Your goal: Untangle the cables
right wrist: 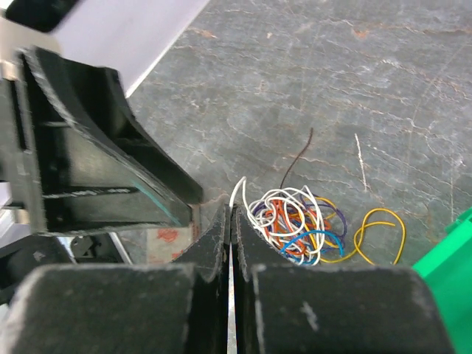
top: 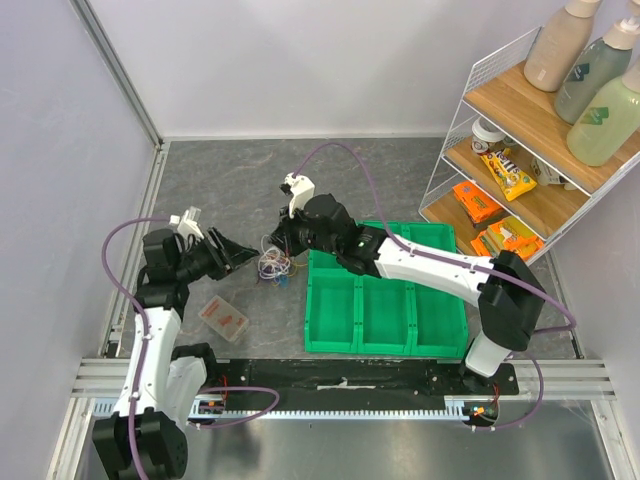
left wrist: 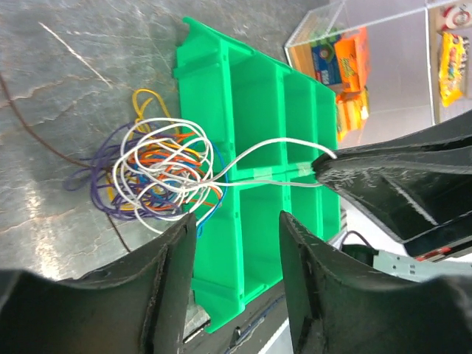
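Note:
The cables (top: 272, 266) lie in a small tangled bundle on the grey table, just left of the green bin; purple, white, orange, blue and yellow loops show in the left wrist view (left wrist: 155, 173) and the right wrist view (right wrist: 299, 221). My right gripper (right wrist: 231, 210) is shut on a white wire that runs out of the bundle, and it shows from the side in the left wrist view (left wrist: 324, 164). My left gripper (left wrist: 237, 221) is open and empty, just left of the bundle (top: 240, 258). A yellow loop (right wrist: 380, 232) and a dark wire (right wrist: 299, 158) stick out of the bundle.
A green bin (top: 385, 300) with several compartments stands right of the bundle. A small clear box (top: 224, 317) with orange contents lies at the near left. A wire shelf (top: 520, 150) with snacks and bottles stands at the right. Walls close the left and far sides.

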You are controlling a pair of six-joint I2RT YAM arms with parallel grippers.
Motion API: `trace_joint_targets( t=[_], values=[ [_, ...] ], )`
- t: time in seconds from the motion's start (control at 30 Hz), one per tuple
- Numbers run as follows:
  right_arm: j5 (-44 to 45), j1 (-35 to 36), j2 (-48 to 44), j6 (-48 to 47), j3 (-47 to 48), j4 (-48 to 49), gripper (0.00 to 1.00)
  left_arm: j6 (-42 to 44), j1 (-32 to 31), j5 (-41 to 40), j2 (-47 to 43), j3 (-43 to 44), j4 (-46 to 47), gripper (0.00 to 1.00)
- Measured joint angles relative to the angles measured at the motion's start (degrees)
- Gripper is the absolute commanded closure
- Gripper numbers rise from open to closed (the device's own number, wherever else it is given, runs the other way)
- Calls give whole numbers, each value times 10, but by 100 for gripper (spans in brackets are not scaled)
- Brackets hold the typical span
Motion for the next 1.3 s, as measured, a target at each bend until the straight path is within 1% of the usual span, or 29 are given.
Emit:
trace_joint_targets(
  t=[0.07, 0.1, 0.13, 0.23, 0.3, 0.4, 0.5, 0.6, 0.7, 0.8, 0.9, 0.97, 1.03, 1.1, 1.23, 1.3],
  values=[
    [-11, 0, -4, 6, 9, -5, 100, -18, 0, 24, -1, -19, 34, 23],
    [-16, 0, -7, 8, 13, -6, 100, -30, -1, 31, -2, -30, 54, 20],
    [-24, -1, -10, 13, 18, -8, 100, -47, -2, 40, -5, -44, 78, 20],
    [-54, -1, -23, 33, 30, 2, 100, -104, -18, 53, -9, -87, 158, 20],
    [-79, -1, -33, 51, 31, 20, 100, -135, -35, 50, 4, -103, 201, 22],
    [-119, -1, -40, 80, 33, 50, 100, -163, -64, 37, 51, -109, 248, 28],
    [-146, 1, -40, 97, 48, 60, 100, -177, -92, 17, 109, -110, 283, 28],
    [-164, 2, -38, 99, 101, 36, 100, -177, -106, -11, 152, -110, 286, 28],
    [-174, 2, -38, 97, 172, 20, 100, -177, -106, -45, 175, -110, 277, 28],
    [-174, 3, -38, 90, 251, 16, 100, -177, -105, -76, 182, -110, 262, 26],
    [-173, 3, -38, 81, 320, 11, 100, -177, -99, -98, 182, -110, 258, 27],
    [-173, 3, -40, 73, 349, 12, 100, -177, -90, -99, 180, -110, 254, 27],
    [-166, 3, -47, 60, 355, 17, 100, -177, -84, -96, 170, -110, 246, 25],
    [-151, 3, -53, 46, 348, 18, 100, -177, -83, -88, 135, -110, 233, 22],
    [-99, 3, -57, 16, 294, 14, 100, -167, -83, -83, -8, -110, 185, 20],
    [-77, -1, -42, 6, 275, 1, 100, -157, -83, -86, -78, -109, 150, 22]
  ],
)
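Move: The right fingers already pinch a white strand of the cables; the tangled cable bundle hangs about 8 cm straight below them and 1 cm to the left. The green tray's middle is roughly 24 cm right of that hand, level with it fore and aft, some 20 cm lower. From the open left hand, the cable bundle is about 3 cm ahead, 4 cm right and 4 cm below; the clear plastic box is some 8 cm back, 11 cm left and 18 cm down. Up and slightly back goes the right hand, keeping the white strand pinched, speeding to about 35 cm above its start as its fingertips tilt upward, then it sinks about 7 cm and comes forward again. The left hand opens wider, shifts some 5 cm right, dips about 8 cm beside the cable bundle with a little forward reach, then rises nearly to its starting height. ##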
